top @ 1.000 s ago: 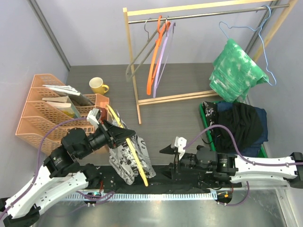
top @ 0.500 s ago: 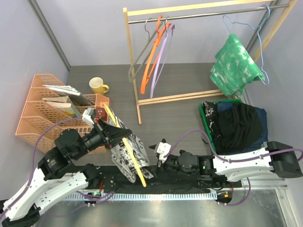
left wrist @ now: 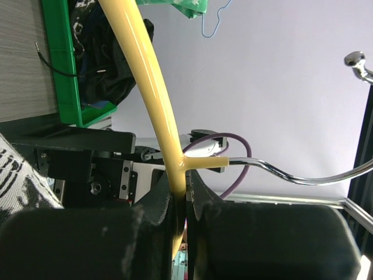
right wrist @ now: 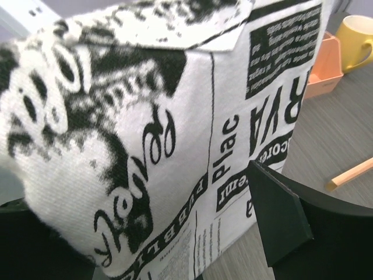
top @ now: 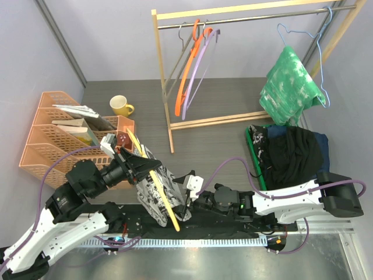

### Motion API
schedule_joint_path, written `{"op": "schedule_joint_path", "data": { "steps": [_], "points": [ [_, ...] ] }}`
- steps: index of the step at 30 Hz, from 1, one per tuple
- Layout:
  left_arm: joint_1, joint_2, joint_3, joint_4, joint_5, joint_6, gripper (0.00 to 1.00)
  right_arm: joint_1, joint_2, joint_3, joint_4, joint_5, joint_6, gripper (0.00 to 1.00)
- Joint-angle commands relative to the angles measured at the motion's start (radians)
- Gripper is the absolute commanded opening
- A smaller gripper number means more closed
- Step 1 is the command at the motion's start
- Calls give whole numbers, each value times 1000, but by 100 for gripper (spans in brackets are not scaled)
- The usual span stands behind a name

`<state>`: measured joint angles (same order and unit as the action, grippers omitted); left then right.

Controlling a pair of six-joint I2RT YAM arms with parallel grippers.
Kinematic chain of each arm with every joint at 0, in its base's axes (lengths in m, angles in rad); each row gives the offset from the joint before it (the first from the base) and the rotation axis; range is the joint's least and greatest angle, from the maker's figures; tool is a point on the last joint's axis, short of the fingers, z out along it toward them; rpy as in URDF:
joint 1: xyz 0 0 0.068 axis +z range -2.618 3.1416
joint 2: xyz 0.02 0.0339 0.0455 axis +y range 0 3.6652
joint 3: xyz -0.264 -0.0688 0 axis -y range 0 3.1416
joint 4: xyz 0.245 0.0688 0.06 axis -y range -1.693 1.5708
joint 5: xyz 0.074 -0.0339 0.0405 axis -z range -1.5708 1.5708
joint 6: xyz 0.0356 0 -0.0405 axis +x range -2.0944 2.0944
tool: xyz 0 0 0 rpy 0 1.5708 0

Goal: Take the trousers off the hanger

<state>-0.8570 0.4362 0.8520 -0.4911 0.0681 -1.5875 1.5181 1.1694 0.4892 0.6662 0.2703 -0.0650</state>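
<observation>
White newspaper-print trousers (top: 169, 178) hang folded over a yellow hanger (top: 161, 200) at the near middle of the table. My left gripper (top: 140, 165) is shut on the hanger's neck (left wrist: 175, 169), just below its metal hook (left wrist: 303, 175). My right gripper (top: 185, 195) stands open at the trousers' lower right edge. In the right wrist view the printed cloth (right wrist: 145, 134) fills the gap between the jaws, with one black finger (right wrist: 277, 216) to its right. Green-and-white mottled trousers (top: 290, 84) hang on a blue wire hanger on the rail at the back right.
A wooden clothes rack (top: 165, 87) holds orange, purple and grey hangers (top: 189, 76). A green bin (top: 252, 151) at the right contains dark garments (top: 294, 154). A yellow mug (top: 120, 105) and an orange file rack (top: 52, 146) stand at the left.
My right gripper has travelled left, from the table's near middle to the lower edge of the newspaper-print trousers. The left gripper with the hanger shifted slightly. The rack's hangers swing.
</observation>
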Motion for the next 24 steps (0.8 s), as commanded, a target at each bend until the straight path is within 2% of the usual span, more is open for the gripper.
{"op": "schedule_joint_path", "data": {
  "steps": [1, 2, 7, 12, 14, 16, 18, 19, 21, 22, 24],
  "points": [
    [1, -8, 48, 147, 4, -15, 0, 7, -4, 3, 159, 94, 17, 91],
    [1, -8, 44, 152, 6, -19, 0, 7, 21, 12, 173, 113, 21, 82],
    [1, -2, 47, 163, 12, -22, 0, 7, 113, 74, 216, 158, -10, 63],
    [1, -13, 45, 151, 7, -22, 0, 8, 174, 61, 395, 216, -51, 61],
    [1, -20, 45, 143, -1, -22, 1, 7, 190, 57, 458, 250, -59, 49],
    [1, -31, 39, 134, -2, -22, 0, 7, 200, 55, 493, 279, -67, 33],
    [3, -39, 33, 129, -5, -23, 0, 7, 194, 51, 516, 288, -68, 26],
    [1, -42, 30, 125, -7, -22, 0, 7, 190, 49, 521, 291, -70, 16],
    [3, -54, 35, 88, -19, -8, 0, 7, 177, 43, 516, 293, -70, 9],
    [1, -56, 41, 60, -28, 3, 0, 7, 158, 42, 513, 291, -68, 3],
    [3, -62, 87, -57, -53, 59, 0, 8, 133, 40, 481, 293, -61, 1]
  ]
}}
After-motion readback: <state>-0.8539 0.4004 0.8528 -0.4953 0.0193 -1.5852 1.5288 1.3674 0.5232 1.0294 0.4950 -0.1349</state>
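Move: The newsprint trousers hang with their middle about 6 cm left of the open right hand and 1 cm forward, some 2 cm higher. The yellow hanger's middle is roughly 7 cm left, 8 cm forward and 12 cm above that hand; the rack's near foot end lies some 15 cm forward, 4 cm left and 18 cm below. From the left hand, which already holds the hanger, the trousers' middle is about 11 cm back, 3 cm right and 10 cm down. Right hand eases about 4 cm forward and up, fingers closing to pinch the trousers; left keeps the hanger. ##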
